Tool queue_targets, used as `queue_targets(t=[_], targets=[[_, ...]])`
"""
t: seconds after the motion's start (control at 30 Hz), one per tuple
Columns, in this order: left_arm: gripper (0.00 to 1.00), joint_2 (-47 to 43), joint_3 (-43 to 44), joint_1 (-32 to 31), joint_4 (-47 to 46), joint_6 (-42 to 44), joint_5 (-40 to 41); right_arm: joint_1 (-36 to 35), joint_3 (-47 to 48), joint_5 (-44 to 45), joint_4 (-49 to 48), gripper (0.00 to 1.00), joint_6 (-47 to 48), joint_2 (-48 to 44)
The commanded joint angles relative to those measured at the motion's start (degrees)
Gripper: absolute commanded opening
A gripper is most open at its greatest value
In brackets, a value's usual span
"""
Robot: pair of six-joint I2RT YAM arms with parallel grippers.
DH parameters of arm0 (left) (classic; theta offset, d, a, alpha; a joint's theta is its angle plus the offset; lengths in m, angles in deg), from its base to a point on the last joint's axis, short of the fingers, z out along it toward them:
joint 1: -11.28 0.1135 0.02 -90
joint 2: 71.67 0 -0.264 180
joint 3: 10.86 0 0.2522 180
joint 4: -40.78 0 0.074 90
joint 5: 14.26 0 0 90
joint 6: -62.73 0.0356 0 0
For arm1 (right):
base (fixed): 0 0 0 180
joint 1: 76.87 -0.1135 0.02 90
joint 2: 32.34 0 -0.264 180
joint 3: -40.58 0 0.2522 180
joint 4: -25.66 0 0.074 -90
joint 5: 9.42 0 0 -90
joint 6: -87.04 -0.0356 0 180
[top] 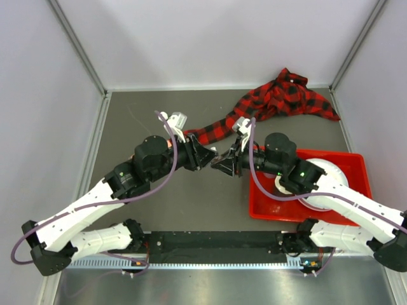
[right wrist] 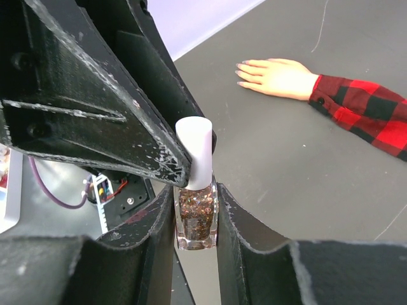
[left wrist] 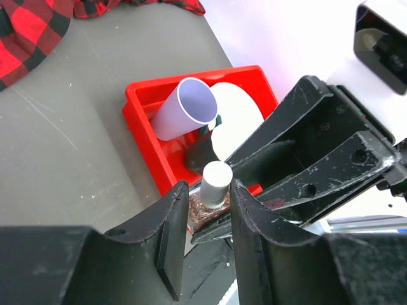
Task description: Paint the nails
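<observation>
A small glass bottle (right wrist: 196, 219) of coppery glitter polish with a white cap (right wrist: 194, 151) stands upright, and my right gripper (right wrist: 194, 192) is shut on its glass body. Both grippers meet mid-table, left gripper (top: 205, 157) facing right gripper (top: 223, 164). In the left wrist view my left gripper (left wrist: 206, 190) straddles the cap (left wrist: 217, 181), with a gap showing on the left side. The pale mannequin hand (right wrist: 278, 77) lies flat on the grey mat, its nails (right wrist: 243, 73) tiny at the fingertips, at the end of a red-and-black plaid sleeve (right wrist: 362, 109). The left arm hides most of the hand in the top view.
A red tray (top: 356, 159) sits at the right, under the right arm, with a white plate (top: 325, 170) and a pale tipped cup (left wrist: 186, 109) in it. The plaid cloth bunches up at the back right (top: 292, 95). White walls enclose the table.
</observation>
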Motion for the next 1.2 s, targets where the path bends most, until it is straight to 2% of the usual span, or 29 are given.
queue_targets(t=[0.0,0.07,0.2,0.3,0.33,0.47,0.5,0.6,0.63,0.7,0.73,0.77,0.87,0.97,1.03,1.13,1.17], targets=[[0.37,0.4,2.0,-0.1,-4.4,-0.5,-0.4,-0.8,3.8,0.5,-1.4,0.0,0.9,-1.0],[0.36,0.5,1.8,-0.1,-4.9,-0.6,-0.8,-0.9,3.9,0.3,-1.5,0.0,0.7,-1.1],[0.26,1.0,1.7,-0.1,-6.6,-0.9,-3.8,-0.9,4.0,0.0,-1.5,0.0,0.5,-1.5],[0.13,0.9,1.5,-0.1,-7.5,-0.3,-5.7,-0.9,4.7,-0.7,-1.4,0.0,0.3,-1.7],[0.0,0.4,1.3,-0.1,-8.0,0.6,-6.5,-0.9,4.8,-0.9,-1.6,0.0,0.2,-1.8],[0.0,-2.5,-1.2,-0.1,-15.7,5.1,-15.0,-0.9,4.8,-9.3,-3.5,0.0,1.3,-2.6],[0.0,-3.4,-1.9,-0.1,-16.9,7.4,-19.9,-0.9,5.0,-11.3,-4.2,0.0,1.6,-3.0],[0.0,-3.8,-2.0,-0.1,-20.8,11.2,-28.0,-0.9,5.4,-20.2,-5.3,0.0,0.9,-3.6],[0.0,-3.7,-2.0,-0.1,-23.3,11.8,-34.0,-0.9,5.4,-23.0,-7.8,0.0,0.2,-3.7],[0.0,-2.9,-2.0,-0.1,-27.2,11.1,-40.7,-0.9,4.9,-31.4,-11.8,0.0,-3.1,-4.0],[0.0,-2.5,-2.0,-0.1,-29.3,10.2,-47.3,-0.9,4.3,-34.0,-17.6,0.0,-4.7,-4.4],[0.0,-2.1,-1.8,-0.1,-34.7,9.1,-50.2,-0.9,3.4,-38.3,-20.2,0.0,-6.3,-4.5],[0.0,-0.8,-1.6,-0.1,-43.9,4.1,-57.8,-0.9,3.8,-43.9,-26.5,0.0,-11.7,-4.1],[0.0,0.1,1.0,-0.1,-43.4,3.8,-57.7,-1.0,5.3,-44.3,-24.9,0.0,-13.0,-3.9],[0.0,0.2,3.0,-0.1,-35.7,8.0,-55.1,-1.1,7.3,-43.0,-20.2,0.0,-9.8,-4.2],[0.01,-1.0,6.6,-0.1,-22.6,13.1,-44.3,-1.1,9.4,-38.8,-9.4,0.0,-4.7,-5.2],[0.08,-1.6,7.7,-0.1,-19.8,14.3,-40.9,-1.0,9.8,-36.0,-7.0,0.0,-3.7,-5.8]])
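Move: The nail polish's white cap is right at the left fingertips, about 2 cm ahead of the left hand and 2 cm to its right, at its height. The bottle is already in the right hand, so the cap lies roughly 3 cm above that hand, 1 cm forward and 1 cm left. The toy hand is some 14 cm ahead of the left hand, 22 cm left and 30 cm below. From the right hand, the purple mug lies about 10 cm ahead, 21 cm right and 25 cm down. The bottle, still gripped in the right hand, is carried back towards the bases and up, some 14 and 12 cm, as the left fingers close on the cap and travel alongside. The left wrist swings about 50 degrees clockwise, its tips rising, and the right some 40 counter-clockwise. The left fingers first stop just short of shut, then shut fully near the end. ##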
